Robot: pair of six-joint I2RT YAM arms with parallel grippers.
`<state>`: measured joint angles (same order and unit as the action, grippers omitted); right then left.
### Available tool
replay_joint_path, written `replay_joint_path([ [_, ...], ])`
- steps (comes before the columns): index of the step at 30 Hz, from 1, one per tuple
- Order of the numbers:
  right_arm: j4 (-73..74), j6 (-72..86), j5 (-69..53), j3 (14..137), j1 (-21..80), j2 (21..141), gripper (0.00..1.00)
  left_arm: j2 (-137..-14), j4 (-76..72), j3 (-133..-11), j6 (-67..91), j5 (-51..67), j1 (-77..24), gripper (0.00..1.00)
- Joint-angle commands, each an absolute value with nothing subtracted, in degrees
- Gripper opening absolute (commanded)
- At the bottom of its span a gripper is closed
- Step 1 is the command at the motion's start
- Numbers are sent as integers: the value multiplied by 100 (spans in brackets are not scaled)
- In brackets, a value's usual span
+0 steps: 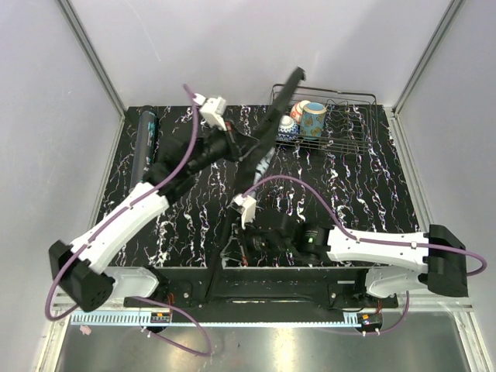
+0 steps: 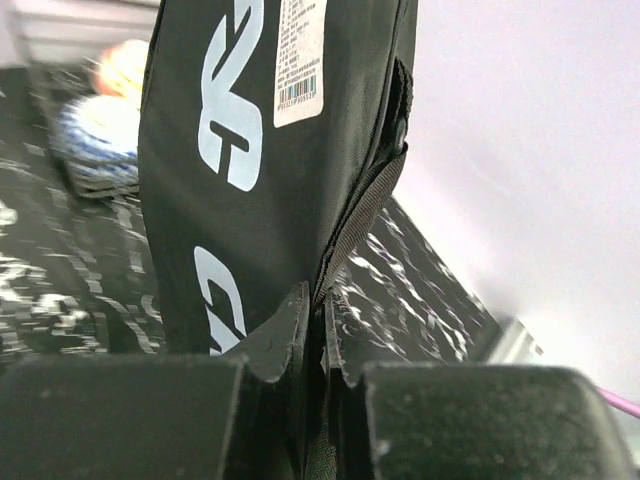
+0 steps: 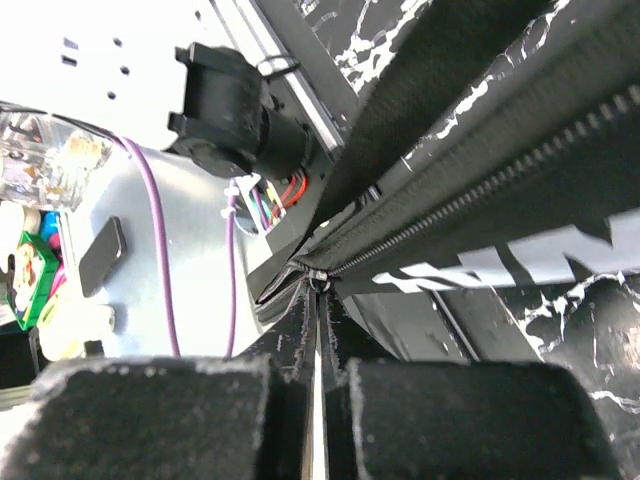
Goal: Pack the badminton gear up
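Observation:
A long black bag (image 1: 260, 147) with white lettering, part of the badminton gear, slants across the table from the wire basket down toward the arm bases, its far end raised. My left gripper (image 1: 239, 147) is shut on the bag's webbing edge (image 2: 355, 215), pinched between the fingertips of that gripper (image 2: 318, 305). My right gripper (image 1: 252, 240) is shut on the zipper pull (image 3: 318, 278) at the bag's near end, where the zipper teeth (image 3: 480, 185) run away up and to the right. A dark tube (image 1: 146, 143) lies along the table's left edge.
A wire basket (image 1: 353, 124) holding painted ceramic cups (image 1: 313, 118) stands at the back right, close to the bag's raised end. Grey walls enclose the marbled black table (image 1: 349, 186) on three sides. The arm bases and a metal rail (image 1: 271, 294) line the near edge.

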<state>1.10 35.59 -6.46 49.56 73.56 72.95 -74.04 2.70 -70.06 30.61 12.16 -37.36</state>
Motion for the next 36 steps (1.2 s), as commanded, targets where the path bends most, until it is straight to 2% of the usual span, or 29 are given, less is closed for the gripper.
replay_joint_path([
  [1,-79,3454,-818,5379,7471,7593,0,-6935,351,-7435,2339,-270,-3121,0],
  [6,-202,3489,-913,5536,7471,8023,0,-6926,19,-7085,2583,-159,-1954,0],
  [18,-1001,3963,-1520,5151,7532,8868,0,-8349,-465,-7462,2865,325,-564,0],
  [27,-1468,4411,-1574,4720,8041,9238,0,-9482,-369,-8270,3050,667,-141,0],
  [32,-1257,4491,-1389,4623,8200,8921,0,-9624,-675,-8245,2795,993,-97,0],
  [36,-1432,4579,-1511,4605,8218,9262,0,-9633,-572,-8183,3005,906,-53,0],
])
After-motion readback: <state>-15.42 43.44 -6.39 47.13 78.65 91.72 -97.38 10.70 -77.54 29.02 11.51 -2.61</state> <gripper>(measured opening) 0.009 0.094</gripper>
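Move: The left hand grips the racket bag's edge near its wide end. The bare table this end goes to lies roughly 18 cm ahead, 23 cm left and 27 cm below. The shuttlecock tube is about 20 cm ahead and 40 cm left; the blue bowl is 27 cm ahead and 10 cm right, both some 24 cm down. The right hand holds the zip pull at the narrow end; its spot on the front rail is about 3 cm back, 5 cm left, 14 cm below. Swing the left gripper, still pinching the bag, about 23 cm left and 18 cm forward towards the tube's side, sinking some 15 cm after the first sweep, turning counter-clockwise about 35 degrees and tipping the fingers down. Keep the right fingers shut on the zip pull; after a slight rise, lower them about 9 cm towards the front rail, easing left, then back. ##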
